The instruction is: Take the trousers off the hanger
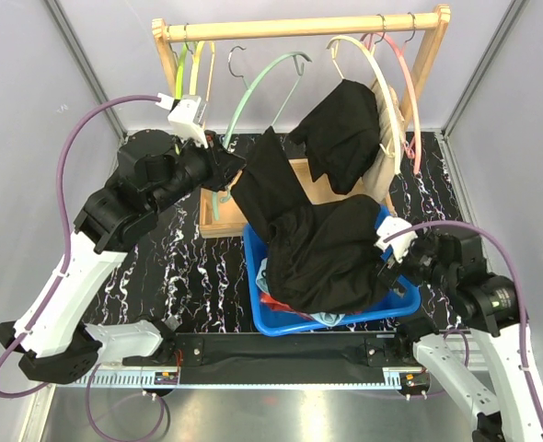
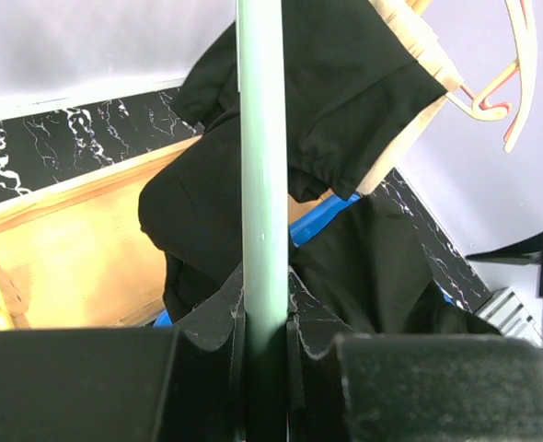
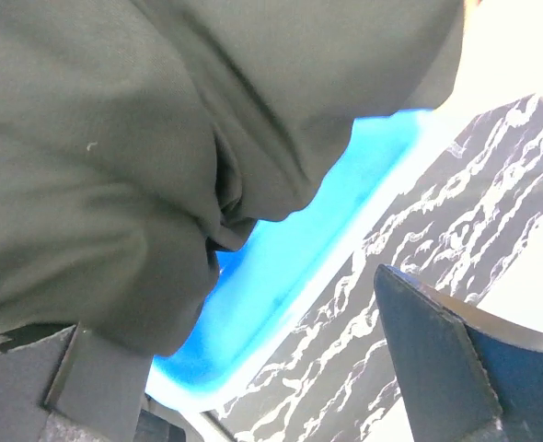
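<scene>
A black pair of trousers drapes from beside the green hanger down into the blue bin. Whether the pair still hangs over the hanger I cannot tell. My left gripper is shut on the hanger's green bar. My right gripper stands open at the bin's right rim; black cloth rests against its left finger. A second black pair hangs on a cream hanger with a beige pair behind it.
The wooden rack carries several more hangers, yellow-green ones at the left and a pink one at the right. Its wooden base frame lies on the marbled black mat. Red and light blue cloth show under the black pair in the bin.
</scene>
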Robot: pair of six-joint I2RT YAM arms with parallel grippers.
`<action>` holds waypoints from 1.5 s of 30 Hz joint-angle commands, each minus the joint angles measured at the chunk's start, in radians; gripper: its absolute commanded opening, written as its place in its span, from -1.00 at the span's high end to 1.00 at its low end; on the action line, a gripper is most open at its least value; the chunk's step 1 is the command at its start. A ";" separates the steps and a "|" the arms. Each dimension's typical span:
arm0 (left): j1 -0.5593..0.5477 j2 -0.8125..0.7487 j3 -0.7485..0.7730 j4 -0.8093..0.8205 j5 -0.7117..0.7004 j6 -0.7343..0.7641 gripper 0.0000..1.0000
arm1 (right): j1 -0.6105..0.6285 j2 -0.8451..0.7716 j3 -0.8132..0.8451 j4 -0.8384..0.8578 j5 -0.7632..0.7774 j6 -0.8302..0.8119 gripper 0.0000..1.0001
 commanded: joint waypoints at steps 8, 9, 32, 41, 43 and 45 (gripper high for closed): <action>0.005 -0.027 -0.017 0.202 0.016 -0.008 1.00 | -0.006 0.220 0.340 -0.062 -0.298 -0.060 -0.99; 0.005 -0.025 -0.015 0.202 0.010 -0.008 1.00 | -0.006 0.227 0.339 -0.058 -0.274 -0.069 -0.99; 0.004 -0.040 -0.046 0.237 -0.038 -0.181 1.00 | 0.589 0.775 0.554 0.672 0.071 0.444 -0.99; 0.002 -0.056 -0.055 0.219 -0.070 -0.166 1.00 | 0.608 0.793 0.573 0.725 0.153 0.480 0.45; 0.004 -0.057 -0.064 0.206 -0.098 -0.140 1.00 | 0.603 0.770 0.590 0.696 0.109 0.451 0.94; 0.002 -0.057 -0.070 0.177 -0.139 -0.117 1.00 | 0.589 0.722 0.620 0.682 0.070 0.406 1.00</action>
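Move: The upper part of the black trousers, hanging by the green hanger, is the right hand's aim: about 29 cm to its left, 10 ahead and 10 higher. The gripped stretch of green hanger is some 5 cm farther left of it and 9 above it. The blue bin's middle lies 15 cm left, 5 ahead and 20 below the right hand; the other black garment is 25 ahead, 12 left and 5 up. From the left hand, that part of the trousers is about 6 cm right, straight level fore-and-aft, 8 below. Up first, by some 9 cm, the open right hand leaves the trousers lying over the bin, then sweeps left and a little forward, nearly 30 cm leftward in all, rolling its left side up as it goes. Just beneath the left gripper it shuts on the upper trousers and pinches the cloth. The left hand keeps gripping the green hanger, tilting slightly. ##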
